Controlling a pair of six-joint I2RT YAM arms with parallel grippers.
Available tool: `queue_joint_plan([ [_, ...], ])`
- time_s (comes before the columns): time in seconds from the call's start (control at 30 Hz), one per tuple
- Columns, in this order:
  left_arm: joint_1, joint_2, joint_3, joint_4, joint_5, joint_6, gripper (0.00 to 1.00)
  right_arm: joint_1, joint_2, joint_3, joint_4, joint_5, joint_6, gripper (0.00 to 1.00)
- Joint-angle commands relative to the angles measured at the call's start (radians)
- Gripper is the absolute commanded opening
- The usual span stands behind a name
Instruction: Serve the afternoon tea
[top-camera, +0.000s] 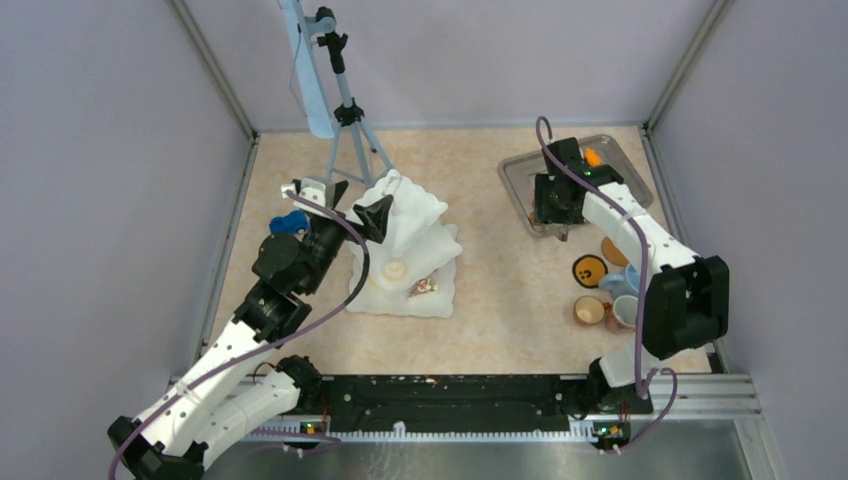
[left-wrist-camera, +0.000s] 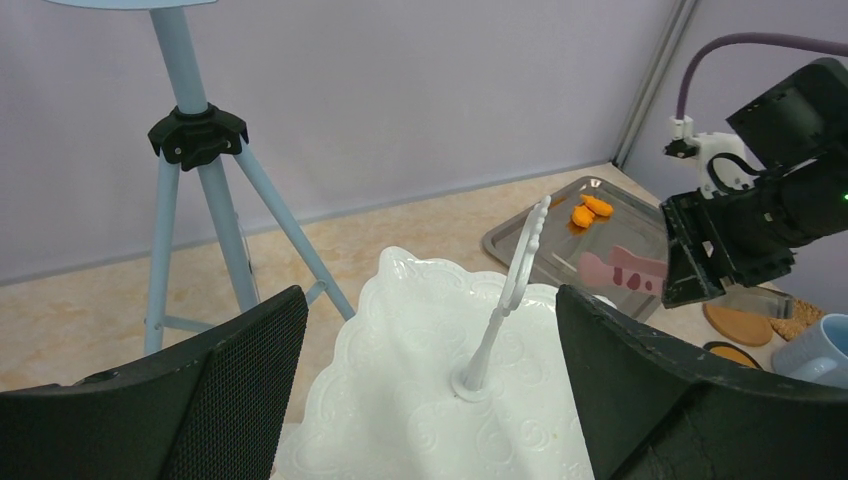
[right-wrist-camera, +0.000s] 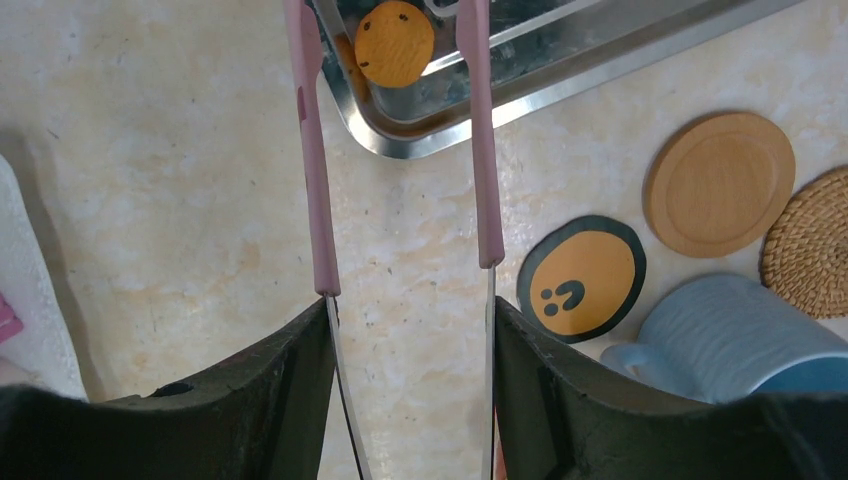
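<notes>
My right gripper (right-wrist-camera: 410, 312) (top-camera: 556, 205) is shut on the pink tongs (right-wrist-camera: 313, 150), which reach over the metal tray (top-camera: 520, 170). The tong arms stand apart on either side of a round orange pastry (right-wrist-camera: 395, 42) in the tray's corner. Another orange pastry (top-camera: 592, 157) (left-wrist-camera: 590, 210) lies at the tray's far side. My left gripper (left-wrist-camera: 430, 300) (top-camera: 370, 215) hangs open over the white tiered stand (top-camera: 430, 205) (left-wrist-camera: 400, 360), holding nothing. A cream pastry (top-camera: 397, 268) and a cake slice (top-camera: 423, 287) sit on its lower tier. An orange-brown mug (top-camera: 590, 312) and a whitish mug (top-camera: 625, 312) stand near the right arm.
A blue mug (right-wrist-camera: 730, 330) (top-camera: 620, 283), a smiley coaster (right-wrist-camera: 582, 278), a wooden coaster (right-wrist-camera: 720, 182) and a woven coaster (right-wrist-camera: 810, 240) lie in front of the tray. A light-blue tripod (top-camera: 345, 110) (left-wrist-camera: 200, 200) stands behind the stand. A blue toy car (top-camera: 288, 222) sits by my left arm.
</notes>
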Motion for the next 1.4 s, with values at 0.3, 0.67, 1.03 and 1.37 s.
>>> queue_joint_plan([
  [0.3, 0.004, 0.000, 0.015, 0.040, 0.042, -0.043, 0.99, -0.012, 0.224, 0.204, -0.122, 0.016, 0.007, 0.53],
  [0.67, 0.004, -0.009, 0.013, 0.043, 0.050, -0.050, 0.99, 0.018, 0.268, 0.215, -0.151, 0.052, 0.046, 0.53],
  [1.03, 0.004, -0.011, 0.012, 0.043, 0.055, -0.052, 0.99, 0.016, 0.240, 0.171, -0.170, 0.066, 0.048, 0.51],
  [1.37, 0.005, -0.009, 0.012, 0.042, 0.055, -0.052, 0.99, 0.011, 0.206, 0.139, -0.174, 0.077, 0.046, 0.49],
])
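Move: Some 8 cm ahead of the right hand, about 2 cm to its left and 11 cm below lies the orange cookie, in the tray's near-left corner; this hand already holds the pink-tipped tongs. The two carrots are roughly 21 cm ahead and 9 cm right, the dark-rimmed coaster about 5 cm back and 10 cm right, both about as far below. For the left hand the cookie is around 14 cm ahead, 34 cm right and 33 cm down. Lowering the still-open tongs towards the orange cookie, the right hand first eases about 1.5 cm forward, then sinks some 4 cm while its wrist tips the fingers' direction back towards the base by about 15 degrees in all. After a short pause it sinks one more centimetre and draws back nearly 2 cm, keeping its grip on both tong arms and squeezing them only very slightly. ##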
